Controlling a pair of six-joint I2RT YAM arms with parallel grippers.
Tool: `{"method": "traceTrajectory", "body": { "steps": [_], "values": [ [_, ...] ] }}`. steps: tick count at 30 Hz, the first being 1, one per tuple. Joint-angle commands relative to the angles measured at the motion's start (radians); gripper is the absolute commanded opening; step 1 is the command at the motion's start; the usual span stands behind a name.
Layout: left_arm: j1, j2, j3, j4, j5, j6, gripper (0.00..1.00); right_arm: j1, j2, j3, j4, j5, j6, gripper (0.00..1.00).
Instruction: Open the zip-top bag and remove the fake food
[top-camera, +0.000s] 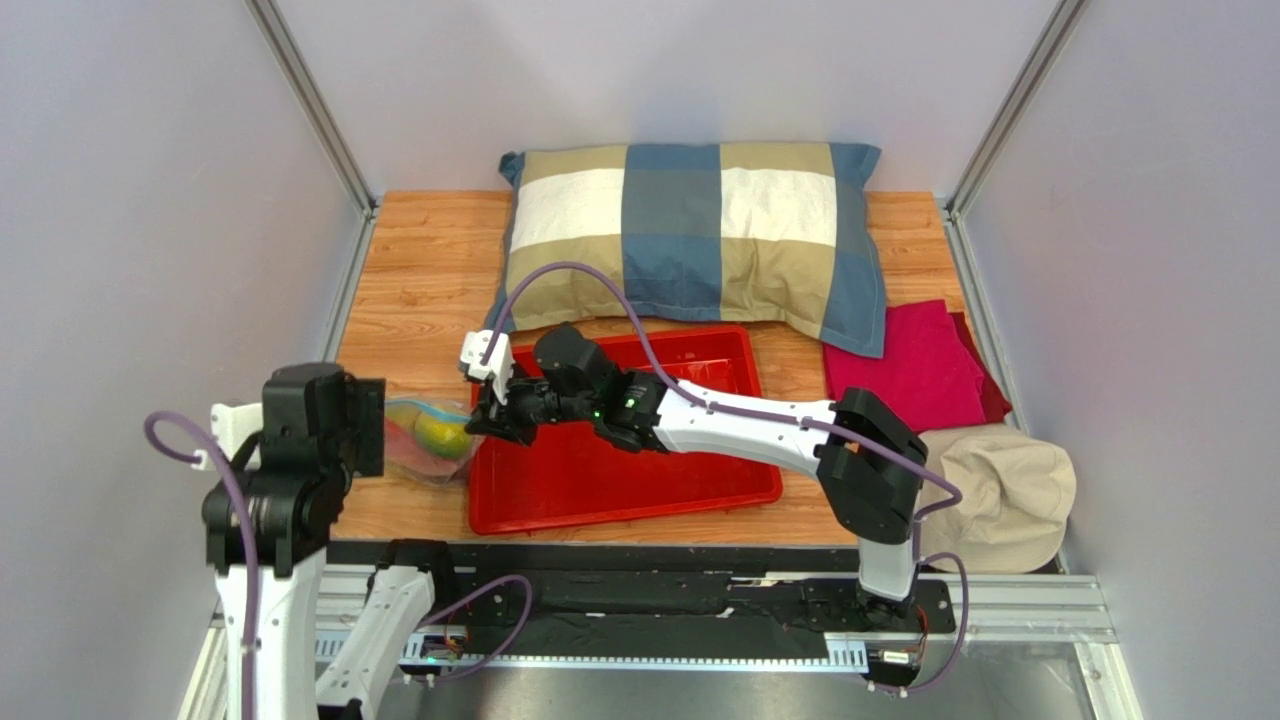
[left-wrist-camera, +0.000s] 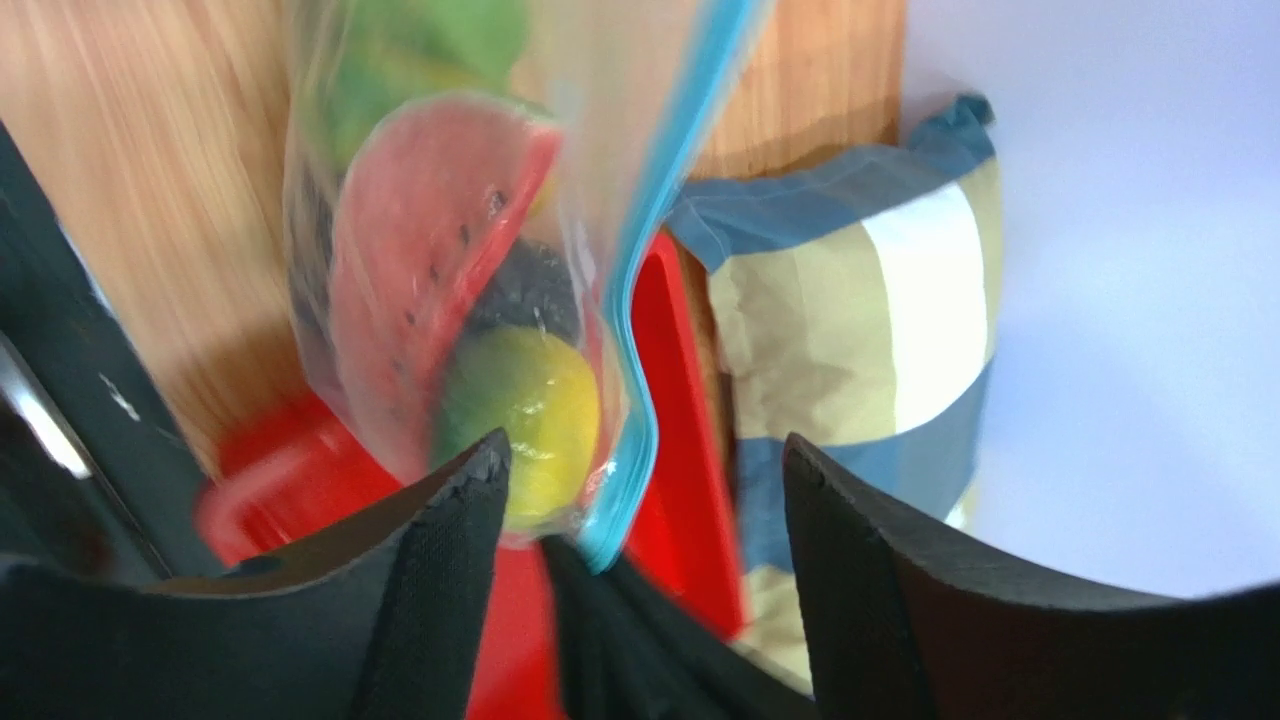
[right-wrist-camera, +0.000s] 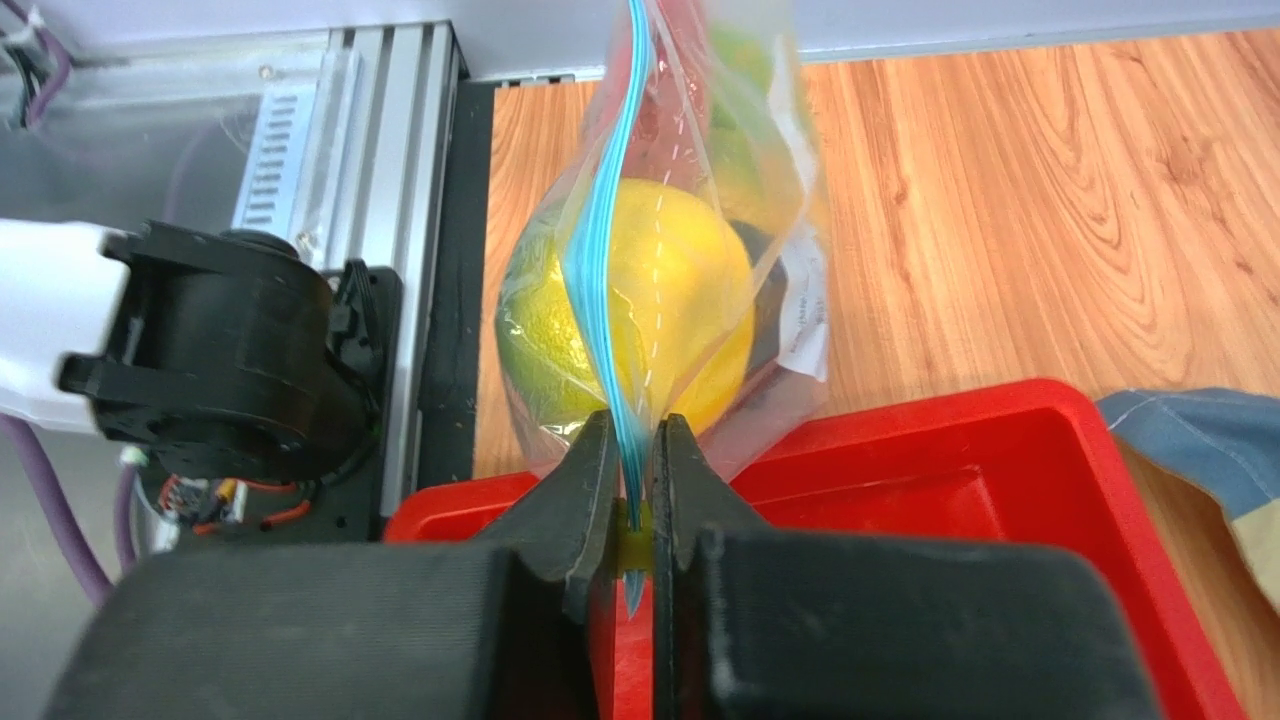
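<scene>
The zip-top bag hangs clear and crinkly just left of the red tray. My right gripper is shut on its blue zip strip. Fake food fills the bag: a yellow-green citrus, a pink-red slice and a dark round fruit. My left gripper stands open at the bag's other side. The bag's lower corner and zip strip lie beyond its fingers, nearer the left one, without being pinched.
A checked pillow lies along the back of the wooden table. A red cloth and a beige hat sit at the right. The left arm's black wrist is close beside the bag.
</scene>
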Motion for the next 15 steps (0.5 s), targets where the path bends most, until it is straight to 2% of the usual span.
{"method": "traceTrajectory", "body": {
  "steps": [1, 3, 4, 6, 7, 8, 12, 15],
  "values": [
    [0.003, -0.096, 0.006, 0.074, -0.093, 0.496, 0.77, -0.049, 0.038, 0.122, -0.139, -0.144, -0.154, 0.0],
    [0.003, -0.127, -0.031, 0.155, -0.047, 0.627, 0.77, -0.06, 0.063, 0.205, -0.202, -0.205, -0.229, 0.0],
    [0.003, -0.157, -0.047, 0.204, 0.047, 0.78, 0.74, -0.062, 0.102, 0.246, -0.287, -0.227, -0.258, 0.0],
    [0.003, -0.176, -0.116, 0.361, 0.211, 0.899, 0.74, -0.062, 0.15, 0.381, -0.434, -0.282, -0.33, 0.0],
    [0.003, -0.168, -0.139, 0.413, 0.273, 1.006, 0.74, -0.063, 0.193, 0.421, -0.473, -0.302, -0.346, 0.0],
    [0.003, -0.15, -0.143, 0.453, 0.316, 1.047, 0.74, -0.063, 0.216, 0.454, -0.501, -0.325, -0.353, 0.0],
    [0.003, -0.012, -0.088, 0.421, 0.459, 1.23, 0.74, -0.085, 0.279, 0.563, -0.573, -0.397, -0.361, 0.0],
    [-0.021, 0.046, -0.052, 0.407, 0.481, 1.324, 0.74, -0.1, 0.345, 0.691, -0.665, -0.477, -0.358, 0.0]
  ]
}}
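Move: The end of the bag's blue zip strip is already pinched in the right fingers. From the open left hand it lies about 9 cm to the right, 2 cm ahead and 8 cm lower. Inside the bag, the yellow fruit sits some 6 cm left of the right hand, level with it in reach and about 7 cm below. The red tray's middle is roughly 20 cm to the right hand's right, level in reach and 12 cm down. The right fingers keep the zip end pinched while that hand eases about 2 cm left and slightly forward, turning some 20 degrees counter-clockwise. The left hand, jaws staying wide open, first draws back and up about 2 cm, then swings some 5 cm forward and 5 cm right, sinking slightly, towards the held zip end; its wrist turns about 50 degrees clockwise and rolls left side up. ##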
